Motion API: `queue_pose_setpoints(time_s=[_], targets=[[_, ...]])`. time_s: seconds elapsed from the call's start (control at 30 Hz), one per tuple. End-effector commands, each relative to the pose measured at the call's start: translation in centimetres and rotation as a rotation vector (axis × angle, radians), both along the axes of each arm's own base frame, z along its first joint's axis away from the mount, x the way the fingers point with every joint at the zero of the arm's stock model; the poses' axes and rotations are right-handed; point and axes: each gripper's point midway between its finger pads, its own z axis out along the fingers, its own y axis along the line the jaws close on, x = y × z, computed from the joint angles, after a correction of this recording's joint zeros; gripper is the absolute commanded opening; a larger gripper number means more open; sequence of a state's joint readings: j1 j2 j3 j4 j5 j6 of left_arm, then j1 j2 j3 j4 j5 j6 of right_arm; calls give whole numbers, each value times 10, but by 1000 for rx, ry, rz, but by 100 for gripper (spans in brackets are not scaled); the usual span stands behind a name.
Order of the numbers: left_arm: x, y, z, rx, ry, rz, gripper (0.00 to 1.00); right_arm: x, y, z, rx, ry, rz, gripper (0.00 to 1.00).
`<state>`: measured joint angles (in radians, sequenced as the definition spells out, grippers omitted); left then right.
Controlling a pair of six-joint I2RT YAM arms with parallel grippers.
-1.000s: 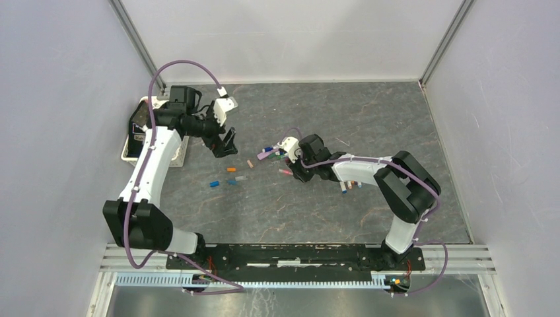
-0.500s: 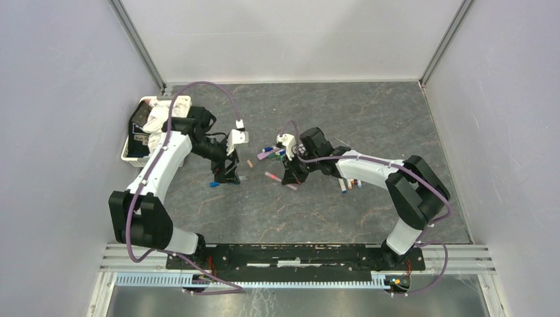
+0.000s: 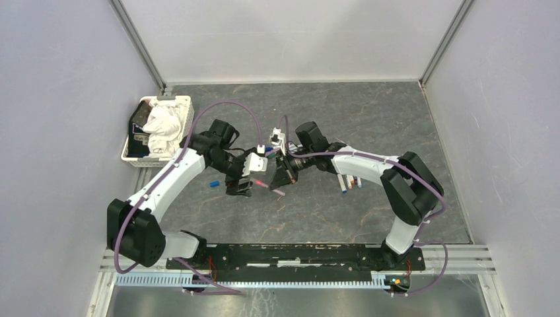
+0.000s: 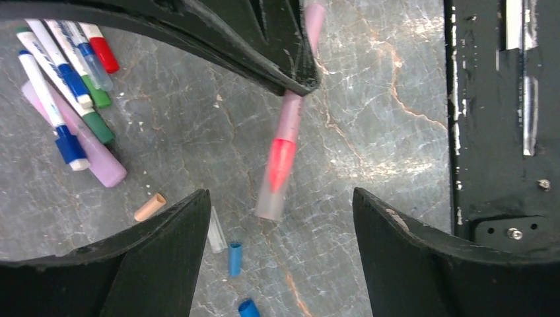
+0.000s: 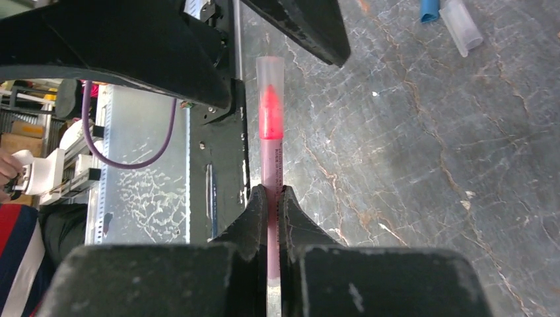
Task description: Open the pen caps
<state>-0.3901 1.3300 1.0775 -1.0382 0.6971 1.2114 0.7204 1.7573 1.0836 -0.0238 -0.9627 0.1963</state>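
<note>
My right gripper is shut on the barrel of a pink pen, held above the table. A clear cap still covers the pen's red tip. In the left wrist view that pen points toward my left gripper, which is open. The clear cap's end sits just between the left gripper's fingertips and touches neither. From above, the left gripper and the right gripper face each other at mid-table. Loose pen caps lie on the table below: two blue caps, a tan cap and a clear cap.
Several capped markers lie in a bunch left of the pen. More pens lie under the right forearm. A white basket with a white cloth stands at the far left. One blue cap lies by the left arm.
The right gripper shut on the pink pen and lifted it leftward. The left arm swung a short way over the table and now faces the pen's cap, its jaws slightly narrower.
</note>
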Motion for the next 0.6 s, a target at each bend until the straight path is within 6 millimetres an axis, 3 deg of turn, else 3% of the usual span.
queue_pose_setpoints(time_s=[0.0, 0.37, 0.57], targets=[[12, -9, 4, -2, -81, -12, 82, -7, 11, 23, 84, 5, 86, 0], [-2, -16, -9, 36, -88, -81, 40, -12, 14, 21, 78, 62, 115, 0], [-2, -5, -15, 106, -100, -92, 40, -13, 12, 22, 81, 68, 126, 0]])
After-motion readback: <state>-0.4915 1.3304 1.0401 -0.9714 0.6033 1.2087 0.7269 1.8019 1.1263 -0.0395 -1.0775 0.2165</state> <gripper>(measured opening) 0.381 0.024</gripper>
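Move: The clear cap of the pink pen lies just off the left fingertips, about 2 cm to their right, 2 cm below and 1 cm ahead. From the right hand, which holds the barrel, that cap is some 6 cm left, 2 cm ahead and 2 cm higher. On the table, about 13 cm below the left hand, a tan cap lies 6 cm ahead and 1 cm left, a loose clear cap 5 cm left and 1 cm ahead, and a blue cap 8 cm left, level with it. Down and to the right, about 1.5 cm and 1 cm, the left hand eases onto the pink pen's cap while its fingers close from nearly wide open to well under half, one on either side of the cap. The right hand keeps its grip on the barrel, drawing back about 1.5 cm and slightly up towards the left fingers, turning some 5 degrees. ##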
